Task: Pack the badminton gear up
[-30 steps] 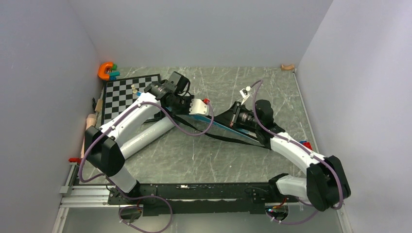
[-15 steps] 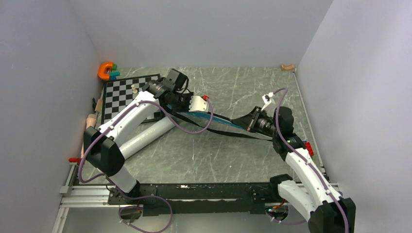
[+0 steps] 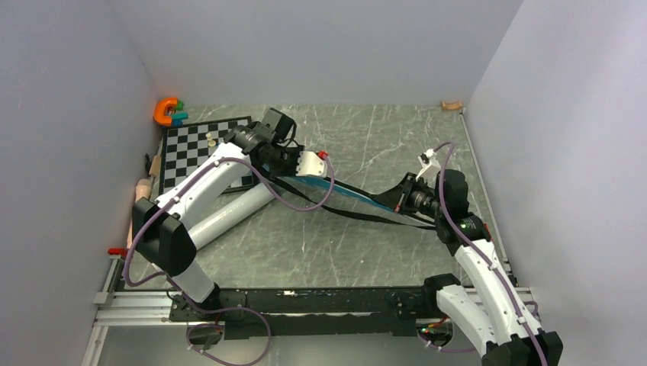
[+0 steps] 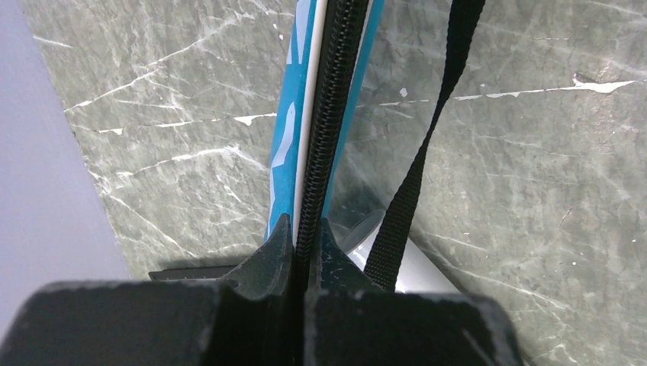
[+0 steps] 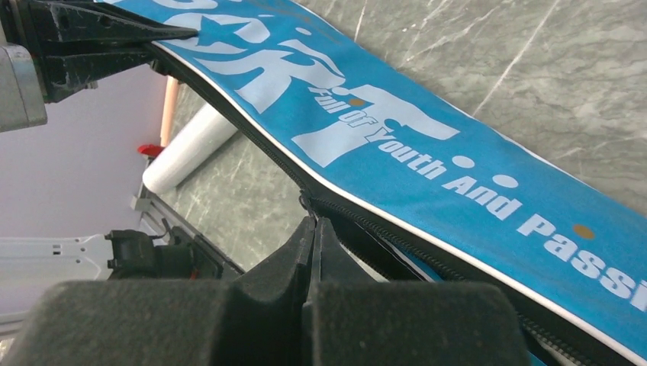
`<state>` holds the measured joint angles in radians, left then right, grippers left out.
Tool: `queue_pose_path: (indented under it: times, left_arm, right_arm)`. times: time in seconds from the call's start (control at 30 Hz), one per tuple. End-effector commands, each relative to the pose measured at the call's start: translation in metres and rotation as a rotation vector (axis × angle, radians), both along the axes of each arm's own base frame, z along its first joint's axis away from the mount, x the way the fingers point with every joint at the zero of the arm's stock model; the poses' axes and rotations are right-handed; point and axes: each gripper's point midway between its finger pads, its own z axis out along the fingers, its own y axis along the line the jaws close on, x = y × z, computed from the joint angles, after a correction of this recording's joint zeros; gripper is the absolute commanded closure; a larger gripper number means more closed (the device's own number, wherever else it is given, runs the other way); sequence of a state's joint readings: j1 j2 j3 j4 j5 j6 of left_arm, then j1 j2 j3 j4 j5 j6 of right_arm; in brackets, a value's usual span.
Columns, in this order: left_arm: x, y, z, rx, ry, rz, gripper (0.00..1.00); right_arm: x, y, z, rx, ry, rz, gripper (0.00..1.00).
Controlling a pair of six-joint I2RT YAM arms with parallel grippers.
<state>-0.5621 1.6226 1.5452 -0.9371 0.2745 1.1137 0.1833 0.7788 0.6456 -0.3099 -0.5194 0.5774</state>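
The blue "SPORT" bag (image 3: 343, 192) hangs stretched between my two grippers above the table. Closed on the bag's zipped edge (image 4: 284, 152) at its left end is my left gripper (image 3: 294, 174) (image 4: 303, 225). My right gripper (image 3: 398, 200) (image 5: 313, 223) is shut on the zipper pull, where the zip of the bag (image 5: 397, 137) parts. The black strap (image 3: 358, 216) (image 4: 427, 137) sags below. A long pale-grey tube (image 3: 229, 213) (image 5: 191, 145) lies on the table under the left arm, with one end (image 4: 416, 271) just below the left fingers.
A black-and-white chessboard (image 3: 194, 152) with a small pale piece on it lies at the back left, partly under my left arm. An orange and green toy (image 3: 168, 111) sits in the back left corner. A wooden rolling pin (image 3: 143, 187) lies along the left wall. A small wooden piece (image 3: 452, 105) is at the back right.
My right gripper has travelled right and toward the near edge, staying shut on the zipper, and its arm swung out to the right. The bag now hangs longer. The left gripper barely moved.
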Motion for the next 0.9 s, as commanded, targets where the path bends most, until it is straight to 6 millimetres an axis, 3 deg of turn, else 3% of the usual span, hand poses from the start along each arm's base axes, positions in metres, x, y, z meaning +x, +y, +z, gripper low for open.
queue_pose_path:
  times: [0.0, 0.07, 0.2, 0.3, 0.43, 0.6, 0.7, 0.87]
  left_arm:
    - [0.039, 0.031, 0.021, 0.067, -0.136, 0.127, 1.0]
    - [0.041, 0.032, 0.022, 0.071, -0.139, 0.133, 1.0]
    - [0.041, 0.03, 0.024, 0.063, -0.129, 0.127, 1.0]
    - [0.039, 0.028, 0.028, 0.057, -0.123, 0.117, 1.0]
    - [0.037, 0.026, 0.035, 0.049, -0.121, 0.102, 1.0]
    - [0.029, 0.022, 0.048, 0.03, -0.128, 0.031, 1.0]
    - [0.022, 0.021, 0.054, 0.025, -0.13, -0.014, 1.0]
    - [0.01, 0.025, 0.057, 0.036, -0.114, -0.069, 1.0]
  right_arm:
    - [-0.003, -0.019, 0.012, -0.078, -0.031, -0.062, 1.0]
    - [-0.005, -0.02, 0.018, -0.087, -0.047, -0.058, 0.94]
    - [-0.004, -0.02, 0.037, -0.124, -0.107, -0.022, 0.56]
    - [0.002, -0.019, 0.051, -0.16, -0.158, 0.007, 0.41]
    - [0.007, -0.009, 0.049, -0.19, -0.231, 0.077, 0.14]
    - [0.011, 0.018, 0.059, -0.377, -0.401, 0.119, 0.08]
    - [0.005, 0.036, 0.049, -0.504, -0.458, 0.211, 0.06]
    - [0.003, 0.036, 0.043, -0.592, -0.528, 0.261, 0.06]
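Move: The right fingers are already shut on the pull tab of the blue bag's zip, with the slider about 1 cm ahead and 1 cm to the left of them. From there the black strap hangs some 3 cm left, 4 cm back and 5 cm lower, and the bag's right end is roughly 15 cm right, 5 cm back and 6 cm lower. For the left hand, pinching the closed stretch of the zip, the slider lies about 22 cm right, 9 cm back and level; the white tube's middle is about 20 cm left, 6 cm back and 18 cm below. After easing another 1–2 cm to the right along the bag, the right hand opens its fingers nearly wide and lets go of the zip's pull tab, lifts about 4 cm, then swings some 6 cm left, sinking and drawing back a little over the bag while the wrist rolls its left side down about 30 degrees. The left hand keeps its pinch on the closed zip and, as the right lets go, shifts about 4 cm to the left with the bag, first forward too, then easing partly back. ##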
